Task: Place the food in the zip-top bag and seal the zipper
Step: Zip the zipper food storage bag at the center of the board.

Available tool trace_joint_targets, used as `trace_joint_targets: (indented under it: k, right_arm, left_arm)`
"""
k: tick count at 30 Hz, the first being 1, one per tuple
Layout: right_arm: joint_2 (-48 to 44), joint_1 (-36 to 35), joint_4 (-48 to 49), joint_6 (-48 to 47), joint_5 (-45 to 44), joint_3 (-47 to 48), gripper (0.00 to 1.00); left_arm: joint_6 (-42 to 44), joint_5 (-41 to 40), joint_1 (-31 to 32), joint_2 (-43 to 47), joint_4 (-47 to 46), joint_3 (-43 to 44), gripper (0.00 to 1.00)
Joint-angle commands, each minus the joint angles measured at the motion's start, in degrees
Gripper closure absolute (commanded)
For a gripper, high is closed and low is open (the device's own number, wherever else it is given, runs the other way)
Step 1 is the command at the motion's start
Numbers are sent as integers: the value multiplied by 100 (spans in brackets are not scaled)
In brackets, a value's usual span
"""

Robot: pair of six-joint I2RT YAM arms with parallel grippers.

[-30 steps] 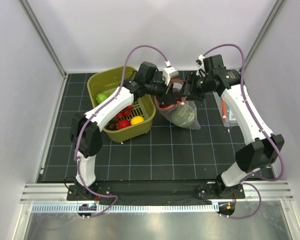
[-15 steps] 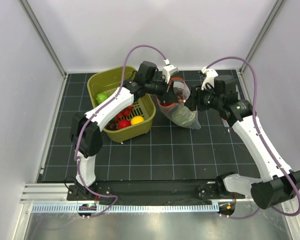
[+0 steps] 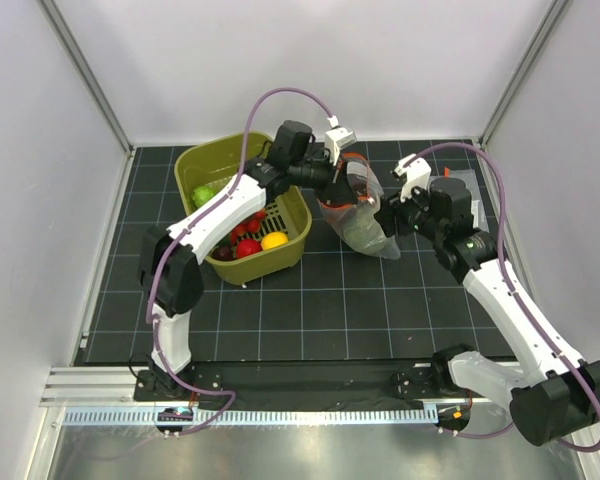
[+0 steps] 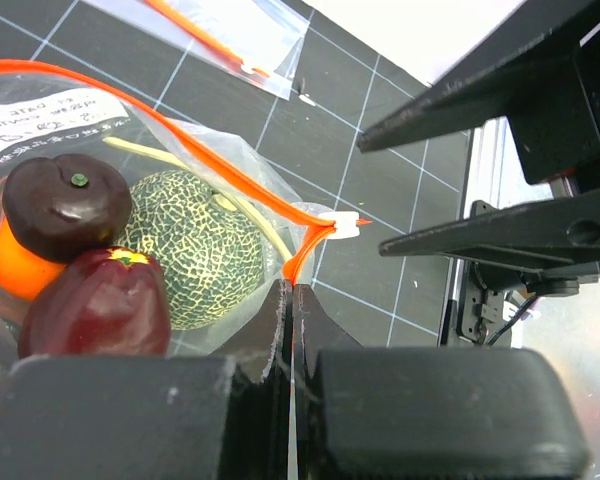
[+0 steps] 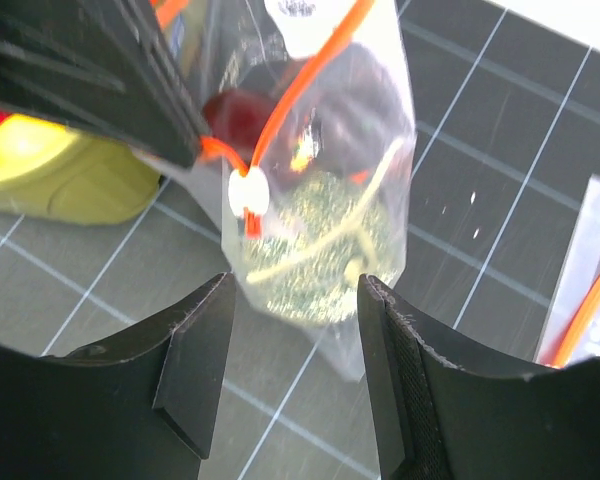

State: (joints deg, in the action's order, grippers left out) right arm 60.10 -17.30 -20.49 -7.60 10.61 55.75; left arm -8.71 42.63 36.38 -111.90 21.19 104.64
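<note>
The zip-top bag [image 3: 366,226] hangs off the table, pinched at one corner of its mouth by my shut left gripper [image 4: 288,290]. Its orange-red zipper [image 4: 220,165] stands open in a loop. Inside lie a netted pale-green melon [image 4: 195,250], a dark brown round piece [image 4: 65,205], a red-purple piece [image 4: 95,310] and an orange one [image 4: 15,265]. My right gripper [image 5: 295,300] stands open just right of the bag, level with its upper part, nothing between its fingers. The zipper's white end [image 5: 245,190] hangs ahead of it.
The olive-green basket [image 3: 205,160] sits left of the bag with red, yellow and green food [image 3: 248,245] in it. A spare flat bag [image 3: 460,185] lies at the back right. White walls enclose the black gridded mat [image 3: 310,300].
My right arm has drawn back from the bag's mouth toward the near right, and its jaws have widened a little. My left gripper has kept its hold on the bag.
</note>
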Motion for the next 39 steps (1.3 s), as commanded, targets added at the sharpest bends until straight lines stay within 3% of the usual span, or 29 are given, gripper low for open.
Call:
trace_joint_targets:
  k: [1,6,10,17,18,20,23,26,30,35,39]
  right_arm:
    - [98,-19,852,-181,29,59,41]
    - [345,-28,1424,-120,257,-20,41]
    - [634,-28,1505,-198,494,85,50]
    - [547,-19,1451,-234,591,-2,74]
    - [547,-28,1434,-234,617,24,89]
    - [530,-19,1276,-242,713,94,99]
    - [363,-28,986,-251,907,191,99]
    - [266,-19,635,-304,1091,244,99]
    - [205,-37,204,-453,1241,419,99]
    - [90,-107,-86,-681,1233,560,99]
    - [64,-133,-289,-752,1355,587,99]
  left_arm:
    - [71,254,18,405,-352,30,100]
    - [89,263,18,449,-361,-5,100]
    - [98,272,18,458,-361,12,100]
    - [124,263,9,458,-361,48,100]
    - [141,254,9,467,-361,56,100]
    - [229,219,9,484,-352,48,93]
    - [439,79,9,555,-300,48,61]
    - [642,70,9,608,-273,56,49]
    - [1412,306,18,660,-195,109,41]
    - [2391,1307,18,223,367,801,34]
    - [2962,2283,18,151,447,725,31]
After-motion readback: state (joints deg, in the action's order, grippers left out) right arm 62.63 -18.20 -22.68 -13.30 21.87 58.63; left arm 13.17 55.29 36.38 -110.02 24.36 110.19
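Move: Some 4 cm ahead of the right hand's open fingers and 3 cm to their left, about 1 cm lower, sits the white slider of the zip-top bag. The left fingertips, shut on the strip, are roughly 1 cm farther out and 2 cm left of the slider. In the bag the melon lies about 3 cm ahead, 4 cm left and 12 cm below the right hand. From the left hand the slider is about 1 cm back and 2 cm right, level with it. Reaching forward and left about 4 cm, the right hand brings its open fingers around the zipper end and shuts them on the orange tail right at the slider, then draws it back some 4 cm, turning slightly counter-clockwise. The left hand holds the strip until the right has closed, then opens, letting go, and lifts about 5 cm up and a little back, tipping and swinging clockwise. ##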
